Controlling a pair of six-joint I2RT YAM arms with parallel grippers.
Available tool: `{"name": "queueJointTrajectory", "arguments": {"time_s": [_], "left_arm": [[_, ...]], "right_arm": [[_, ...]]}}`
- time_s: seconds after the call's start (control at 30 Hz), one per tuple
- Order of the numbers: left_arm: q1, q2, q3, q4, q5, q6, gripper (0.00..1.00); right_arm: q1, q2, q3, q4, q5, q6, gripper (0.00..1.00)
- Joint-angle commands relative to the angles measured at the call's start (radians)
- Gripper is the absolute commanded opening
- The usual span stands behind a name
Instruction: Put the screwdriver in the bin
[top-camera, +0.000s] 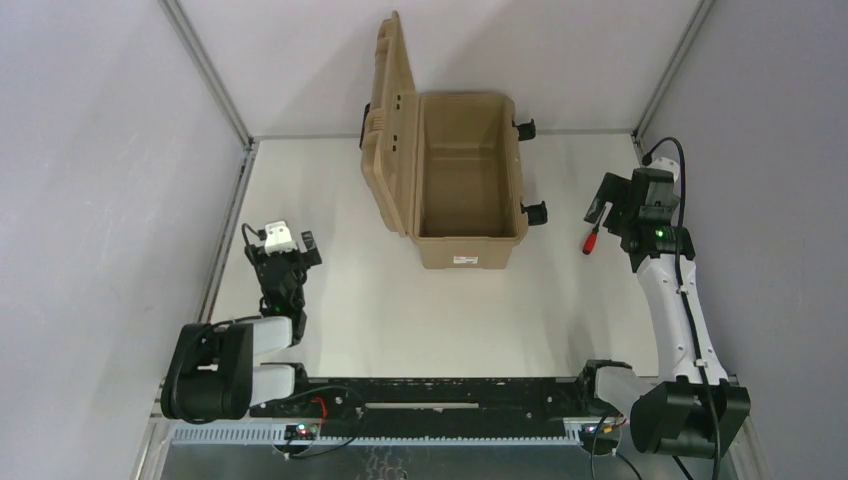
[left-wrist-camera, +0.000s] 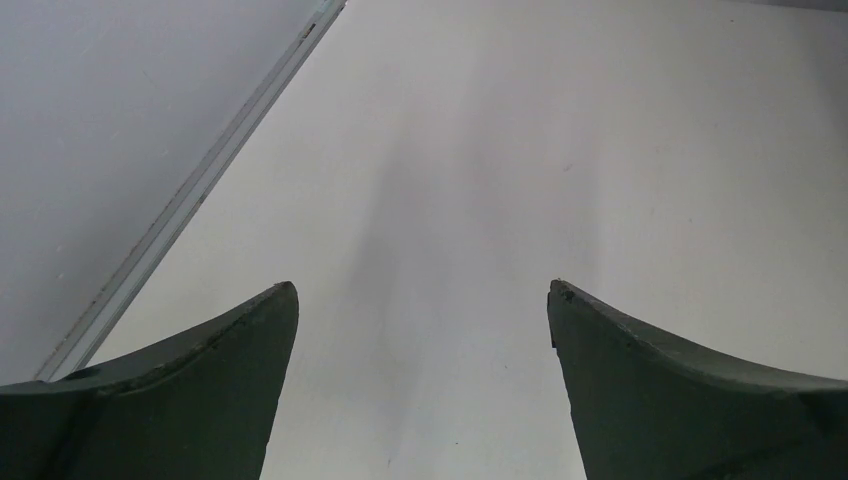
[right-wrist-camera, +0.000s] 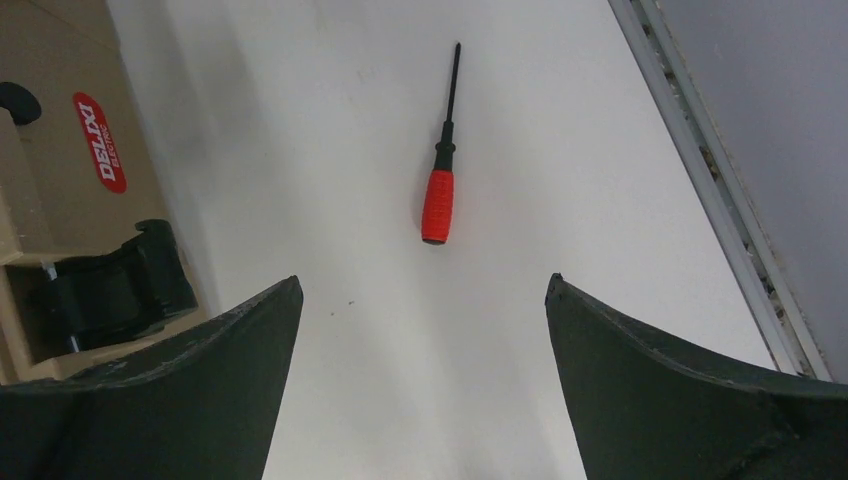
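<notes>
The screwdriver (top-camera: 591, 240), with a red handle and a thin dark shaft, lies flat on the white table to the right of the bin (top-camera: 466, 247). The bin is a tan case standing open, its lid (top-camera: 389, 120) raised on the left. My right gripper (top-camera: 603, 208) is open and empty, above and just short of the screwdriver. In the right wrist view the screwdriver (right-wrist-camera: 437, 204) lies ahead of the open gripper (right-wrist-camera: 422, 285), handle end nearest, apart from both fingers. The bin's side (right-wrist-camera: 50, 130) shows at the left. My left gripper (top-camera: 296, 250) is open and empty over bare table (left-wrist-camera: 422, 288).
Black latches (top-camera: 535, 212) stick out of the bin's right side, close to the screwdriver; two show, one only partly, in the right wrist view (right-wrist-camera: 110, 290). A metal rail (right-wrist-camera: 710, 180) and grey walls bound the table on the right, and another rail (left-wrist-camera: 190, 195) bounds it on the left.
</notes>
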Motion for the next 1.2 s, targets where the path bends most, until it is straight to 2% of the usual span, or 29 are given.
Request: {"name": "queueJointTrajectory", "arguments": {"time_s": [0.0,0.23,0.33,0.57,0.73,0.83,0.9,0.97,1.07,1.17], "left_arm": [[0.007,0.0,0.047,0.059,0.001,-0.001,1.0],[0.007,0.001,0.046,0.059,0.002,-0.001,1.0],[0.007,0.001,0.047,0.058,0.002,-0.001,1.0],[0.007,0.0,0.046,0.059,0.001,0.0,1.0],[0.007,0.0,0.046,0.059,0.001,-0.001,1.0],[0.007,0.001,0.046,0.059,0.001,-0.001,1.0],[0.007,0.001,0.046,0.059,0.001,0.0,1.0],[0.007,0.001,0.047,0.059,0.001,-0.001,1.0],[0.007,0.001,0.047,0.059,0.001,-0.001,1.0],[0.007,0.001,0.046,0.059,0.001,-0.001,1.0]], "right_arm": [[0.0,0.002,0.002,0.041,-0.018,0.004,1.0],[-0.051,0.267,0.026,0.085,-0.119,0.005,1.0],[-0.061,0.398,0.071,0.081,-0.109,0.0,0.99],[-0.064,0.6,0.115,0.124,-0.087,0.002,0.94],[-0.073,0.714,0.155,0.146,-0.085,-0.008,0.86],[-0.081,0.769,0.181,0.131,-0.095,-0.006,0.69],[-0.085,0.788,0.189,0.119,-0.088,0.0,0.54],[-0.092,0.782,0.189,0.114,-0.09,0.008,0.32],[-0.095,0.734,0.2,0.098,-0.092,-0.005,0.15],[-0.091,0.645,0.244,0.05,-0.097,-0.033,0.06]]}}
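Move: The screwdriver lies on the table about 10 cm ahead of the right hand, 4 cm to its right and 20 cm below. Its red handle points back towards the base, and its shaft points forward and slightly right. The bin's middle is some 26 cm left and 16 cm ahead of this hand, about 9 cm lower. The right edge rail runs roughly 14 cm right of the screwdriver, level with it. From the left hand, the screwdriver is about 67 cm right, 8 cm ahead and 9 cm below. The right hand drops about 19 cm and forward 7, tips down some 30 degrees, and pinches the screwdriver's red handle. ##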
